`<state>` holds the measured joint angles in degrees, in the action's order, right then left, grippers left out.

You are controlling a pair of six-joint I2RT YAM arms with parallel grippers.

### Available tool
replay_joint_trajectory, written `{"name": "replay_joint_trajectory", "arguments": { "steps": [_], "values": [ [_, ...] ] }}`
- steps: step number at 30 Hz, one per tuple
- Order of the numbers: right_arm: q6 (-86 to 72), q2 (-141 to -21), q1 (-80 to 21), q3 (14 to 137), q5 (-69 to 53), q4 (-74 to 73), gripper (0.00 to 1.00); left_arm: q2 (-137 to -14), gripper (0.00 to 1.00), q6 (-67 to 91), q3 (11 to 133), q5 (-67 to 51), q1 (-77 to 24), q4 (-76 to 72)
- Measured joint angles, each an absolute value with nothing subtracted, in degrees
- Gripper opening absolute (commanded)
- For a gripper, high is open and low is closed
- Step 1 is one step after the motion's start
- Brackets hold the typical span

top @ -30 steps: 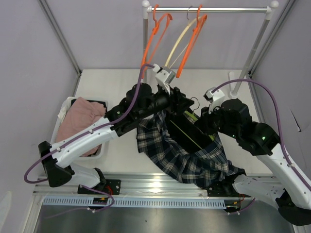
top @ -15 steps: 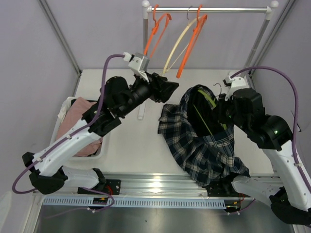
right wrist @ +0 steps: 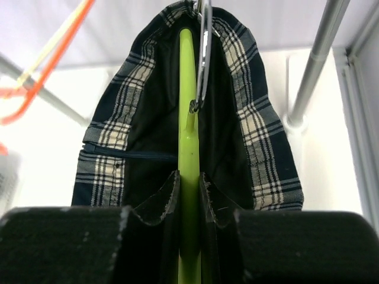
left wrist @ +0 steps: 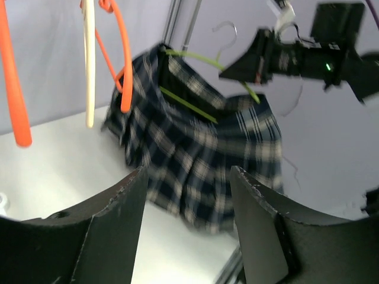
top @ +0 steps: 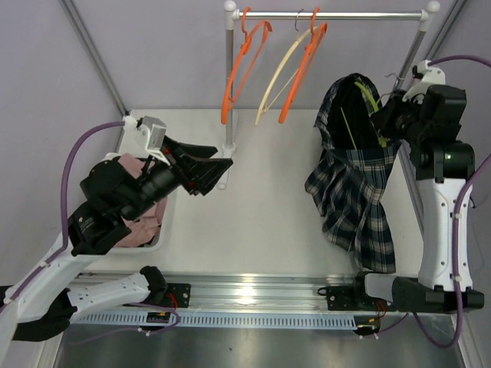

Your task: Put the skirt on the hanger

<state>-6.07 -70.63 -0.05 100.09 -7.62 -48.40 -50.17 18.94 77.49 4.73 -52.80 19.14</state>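
A dark plaid skirt [top: 354,184] hangs on a lime-green hanger [top: 367,98] held high at the right, near the rail's right post. My right gripper [top: 387,123] is shut on the hanger; in the right wrist view its jaws pinch the green bar [right wrist: 189,195] below the metal hook [right wrist: 204,53], with the skirt [right wrist: 260,136] draped around. My left gripper [top: 219,165] is open and empty, high on the left and apart from the skirt. The left wrist view looks between its fingers [left wrist: 112,225] at the skirt [left wrist: 201,160] across the table.
A clothes rail [top: 330,14] spans the back, with two orange hangers [top: 245,65] and a cream hanger [top: 282,73] on its left part. A white basket [top: 157,238] holding pink cloth [top: 126,188] stands at the left. The rail's right post [top: 403,73] is beside the skirt.
My right gripper has lifted the hanger and skirt up and to the back right, off the table. My left gripper has let go and drawn back left, over the basket.
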Motion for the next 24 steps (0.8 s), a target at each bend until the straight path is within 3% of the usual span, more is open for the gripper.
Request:
{"name": "replay_joint_trajectory", "arguments": {
  "steps": [5, 14, 24],
  "values": [
    [-8.1, -78.1, 6.4, 106.4, -15.0, -43.8, 0.0, -45.8, 0.62, 19.0, 74.1, 3.5, -52.8, 22.9],
    [-8.6, -91.9, 6.7, 127.4, -17.8, -40.6, 0.0, -42.6, 0.62, 19.0, 72.6, 1.8, -52.8, 28.1],
    [-10.6, -99.0, 6.8, 131.7, -17.0, -37.3, 0.0, -42.4, 0.61, 18.8, 72.6, 1.3, -52.8, 30.0]
  ]
}}
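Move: My right hand holds the green hanger with the skirt. The spot on the rail where it should hang is about 18 cm ahead, 2 cm to the right and 16 cm above. The rail's right corner is 18 cm ahead, 9 cm right, 16 cm up. The nearer orange hanger hangs 14 cm ahead, 20 cm left, 8 cm up. From my empty left hand that spot is some 34 cm ahead, 47 cm right and 10 cm up. I keep my right grip on the hanger and carry it about 14 cm forward, rising almost 10 cm and tipping the fingers up some 15 degrees, to bring its hook up over the rail beside the right corner; over the last stretch I sink slightly while still going forward. My empty, open left hand eases down, back and a little left, away from the rack. ##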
